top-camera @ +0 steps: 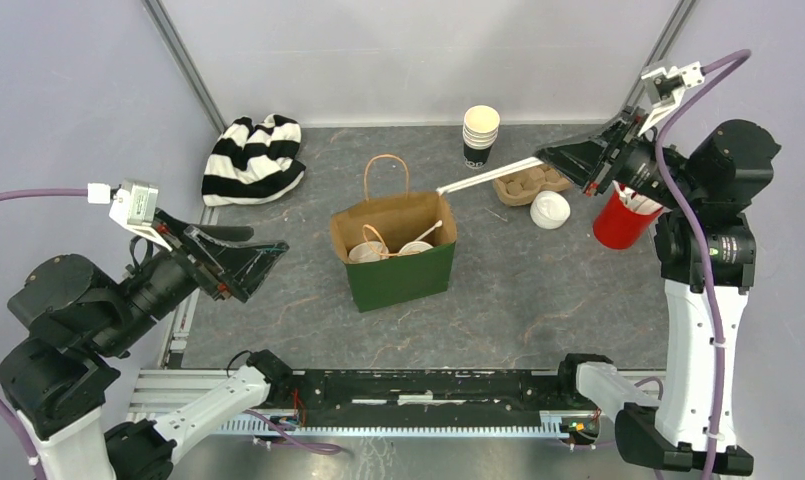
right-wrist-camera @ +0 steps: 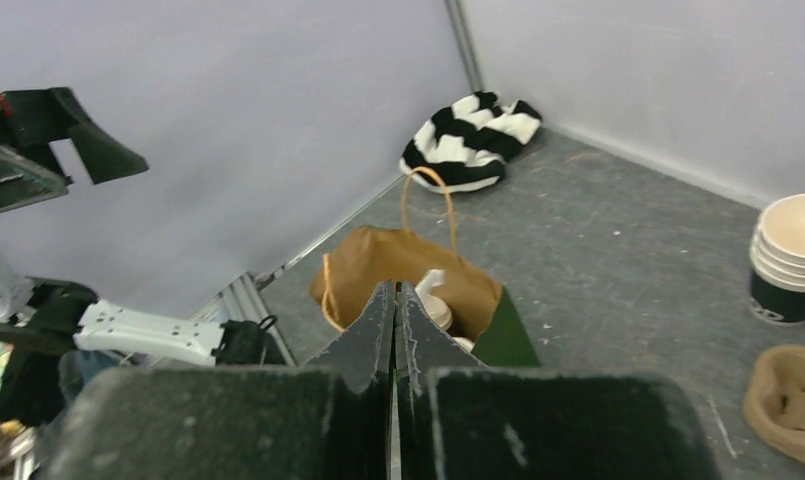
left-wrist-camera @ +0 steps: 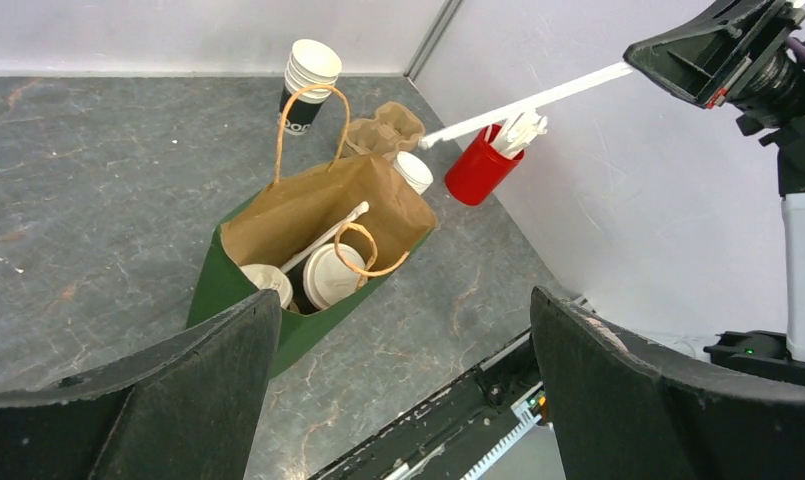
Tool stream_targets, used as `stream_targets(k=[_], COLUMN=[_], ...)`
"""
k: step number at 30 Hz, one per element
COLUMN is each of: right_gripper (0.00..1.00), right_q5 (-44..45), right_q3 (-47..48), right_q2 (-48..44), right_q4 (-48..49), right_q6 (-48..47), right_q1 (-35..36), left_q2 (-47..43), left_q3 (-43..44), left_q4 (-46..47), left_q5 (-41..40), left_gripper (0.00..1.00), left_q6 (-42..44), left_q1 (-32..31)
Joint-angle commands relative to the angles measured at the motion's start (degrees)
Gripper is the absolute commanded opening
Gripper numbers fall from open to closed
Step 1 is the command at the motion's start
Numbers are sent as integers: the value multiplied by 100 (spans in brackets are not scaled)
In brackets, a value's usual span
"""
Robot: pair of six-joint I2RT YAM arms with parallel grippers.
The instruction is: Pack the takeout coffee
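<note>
Two takeout coffee cups with white lids point(top-camera: 364, 251) point(top-camera: 415, 248) stand inside the green paper bag point(top-camera: 398, 278) at the table's middle; the left wrist view shows the same lids point(left-wrist-camera: 328, 275) point(left-wrist-camera: 266, 281) in the bag point(left-wrist-camera: 218, 285). A white stirrer point(top-camera: 428, 233) leans in the bag beside them. My right gripper point(top-camera: 543, 154) point(right-wrist-camera: 394, 290) hangs above the table right of the bag, shut on another long white stirrer point(top-camera: 488, 176) point(left-wrist-camera: 528, 103) that points toward the bag's mouth. My left gripper point(top-camera: 266, 260) point(left-wrist-camera: 403, 300) is open and empty, left of the bag.
A stack of empty paper cups point(top-camera: 480, 135) stands at the back. A cardboard cup carrier point(top-camera: 531, 182), a stack of white lids point(top-camera: 550, 210) and a red cup of stirrers point(top-camera: 623, 220) sit at the right. A striped cloth point(top-camera: 253, 158) lies back left.
</note>
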Motion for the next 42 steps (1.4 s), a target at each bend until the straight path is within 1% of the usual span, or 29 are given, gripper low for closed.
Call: stream_targets(k=[1, 3, 9, 14, 18, 21, 22, 24, 25, 26, 28, 29, 31, 33, 34, 36, 37, 38, 40, 42], right_gripper=[0, 0, 0, 0, 0, 0, 4, 13, 22, 35, 52, 60, 73, 81, 83, 84, 94, 98, 98, 98], right_q5=[-268, -130, 1027, 1830, 2655, 3328, 3561, 3921, 4080, 4247, 4504, 4679, 4898, 5021, 5086, 5377, 5657, 5914, 6398, 6689], right_q3=[64, 208, 817, 590, 887, 1186, 1268, 1463, 1610, 1846, 2355, 2570, 2675, 2470, 2313, 2163, 2109, 2049, 1836, 1445], right_q2=[95, 282, 910, 1229, 1742, 2186, 2354, 2669, 2795, 2934, 3045, 3007, 2755, 2336, 2144, 1747, 1513, 1250, 681, 90], right_q4=[-66, -389, -1654, -1552, -2005, -2446, -2552, -2805, -2960, -3084, -3231, -3243, -3061, -2816, -2718, -2659, -2640, -2579, -2355, -2002], right_q6=[130, 10, -865, -991, -1316, -1534, -1541, -1450, -1335, -1232, -1088, -987, -865, -742, -677, -605, -615, -653, -734, -835], right_q1=[247, 427, 1753, 2903, 3993, 4616, 4788, 4977, 5017, 5045, 5075, 5071, 5044, 4928, 4848, 4713, 4685, 4687, 4686, 4691], left_q2=[-4, -23, -49, -107, -109, -106, -110, -96, -85, -72, -16, 25, 90, 136, 154, 181, 195, 197, 180, 167], left_q3=[-100, -152, -274, -291, -259, -261, -270, -266, -265, -252, -190, -150, -62, 10, 35, 111, 149, 192, 315, 427], left_q4=[132, 185, 315, 311, 270, 247, 245, 234, 230, 230, 228, 232, 211, 216, 214, 210, 218, 237, 336, 466], left_q5=[120, 134, 188, 113, 43, 4, -4, -26, -34, -37, -31, -22, -23, -22, -23, -26, -45, -75, -114, -272], left_gripper=[100, 100, 100, 100, 100, 100, 100, 100, 100, 100, 100, 100, 100, 100, 100, 100, 100, 100, 100, 100], left_q6=[-338, -371, -469, -509, -527, -512, -506, -478, -463, -446, -412, -386, -338, -299, -284, -256, -236, -223, -220, -211], left_q1=[-11, -11, -11, -11, -11, -11, -11, -11, -11, -11, -11, -18, -14, -19, -15, -19, -20, -20, -20, -20])
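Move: The right hand's shut fingers already hold a straw that points left and down towards the green bag. The bag's middle lies about 21 cm to the hand's left, some 5 cm ahead and about 39 cm below. From the same hand the cup stack stands about 33 cm ahead and 3 cm left, and the white lids 21 cm ahead and 12 cm right, both well below. From the idle left hand the bag is roughly 19 cm ahead, 15 cm right and 37 cm below. The right hand carries the held straw some 19 cm left and about 16 cm down to above the bag's mouth, the fingers tipping downward and swinging counter-clockwise on the way, and towards the low point they open wide and let the straw go. Straight away it turns back, rising about 14 cm and drawing off some 12 cm to the right while the wrist levels out again, the empty fingers spread. ##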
